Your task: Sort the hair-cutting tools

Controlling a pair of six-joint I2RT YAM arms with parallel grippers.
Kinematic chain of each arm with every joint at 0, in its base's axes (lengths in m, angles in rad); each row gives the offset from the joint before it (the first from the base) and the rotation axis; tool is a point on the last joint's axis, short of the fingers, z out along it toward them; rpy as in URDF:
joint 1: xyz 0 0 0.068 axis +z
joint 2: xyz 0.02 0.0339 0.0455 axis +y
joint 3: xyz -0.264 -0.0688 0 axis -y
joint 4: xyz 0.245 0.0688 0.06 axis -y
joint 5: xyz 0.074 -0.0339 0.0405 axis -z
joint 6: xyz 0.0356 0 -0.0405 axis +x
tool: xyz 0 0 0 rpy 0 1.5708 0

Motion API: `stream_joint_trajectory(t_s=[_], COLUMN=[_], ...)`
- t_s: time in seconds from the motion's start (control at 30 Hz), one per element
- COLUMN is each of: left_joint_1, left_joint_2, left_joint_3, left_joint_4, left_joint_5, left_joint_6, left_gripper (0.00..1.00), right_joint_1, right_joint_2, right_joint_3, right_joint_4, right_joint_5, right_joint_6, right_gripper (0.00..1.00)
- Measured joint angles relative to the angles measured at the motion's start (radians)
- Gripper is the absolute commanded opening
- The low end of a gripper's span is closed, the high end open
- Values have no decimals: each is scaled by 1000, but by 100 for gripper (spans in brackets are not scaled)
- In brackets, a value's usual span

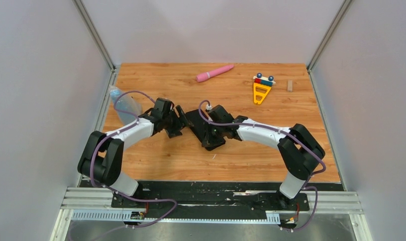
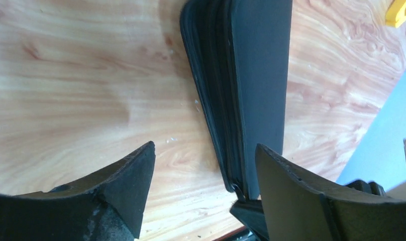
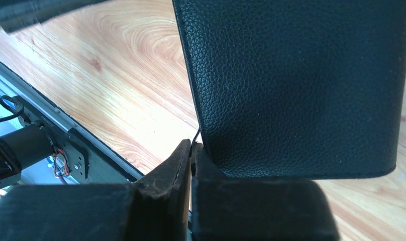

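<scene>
The hair-cutting tools are out of view. A black zip case [image 1: 196,120] lies flat on the wooden table [image 1: 156,160], between my two arms. Its zipped spine [image 2: 216,90] shows in the left wrist view and its grained face [image 3: 296,85] fills the right wrist view. My left gripper [image 1: 181,122] [image 2: 205,145] is open at the case's left end. The case's edge sits between its fingers, close to the right one, and I see no contact. My right gripper [image 1: 209,134] [image 3: 193,146] is shut on the thin zip pull [image 2: 237,189] at the case's corner.
A pink wand [image 1: 214,73] lies at the back of the table. A yellow toy [image 1: 262,89] with coloured blocks and a small wooden block [image 1: 290,86] sit back right. Something clear and plastic [image 1: 124,105] lies at the left edge. Grey walls close in on three sides.
</scene>
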Motion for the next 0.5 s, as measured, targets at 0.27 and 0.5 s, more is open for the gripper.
stream_joint_trajectory(t_s=[0.27, 0.5], left_joint_1=[-46, -80], left_joint_2=[-17, 55], left_joint_3=[-51, -50], left_joint_4=[69, 129], left_joint_5=[48, 61], left_joint_6=[-62, -85], left_gripper=[57, 41], right_joint_1=[27, 30], right_joint_2=[56, 67], right_joint_3=[16, 16], right_joint_4=[26, 32], right_joint_5=[-4, -9], right_joint_6=[5, 5], right_gripper=[0, 0])
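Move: The left hand, half closed around nothing, has the folded black case's middle roughly 7 cm to its right, level fore and aft, some 3 cm below. The zip pull is already in the right fingers, about 6 cm back and 7 cm right of the left hand. From the right hand the case's middle lies about 6 cm ahead, 2 cm lower. The pink tube is some 24 cm ahead and 12 cm right of the left hand. Rightward and a little back, the left hand travels about 4 cm towards the case's zipped left edge, sinking 1 to 2 cm only at the end, while its wide-open fingers narrow to about half open, coming to either side of that edge. The right hand, still pinching the zip pull at the near corner, lowers about 1.5 cm and eases a little left. ##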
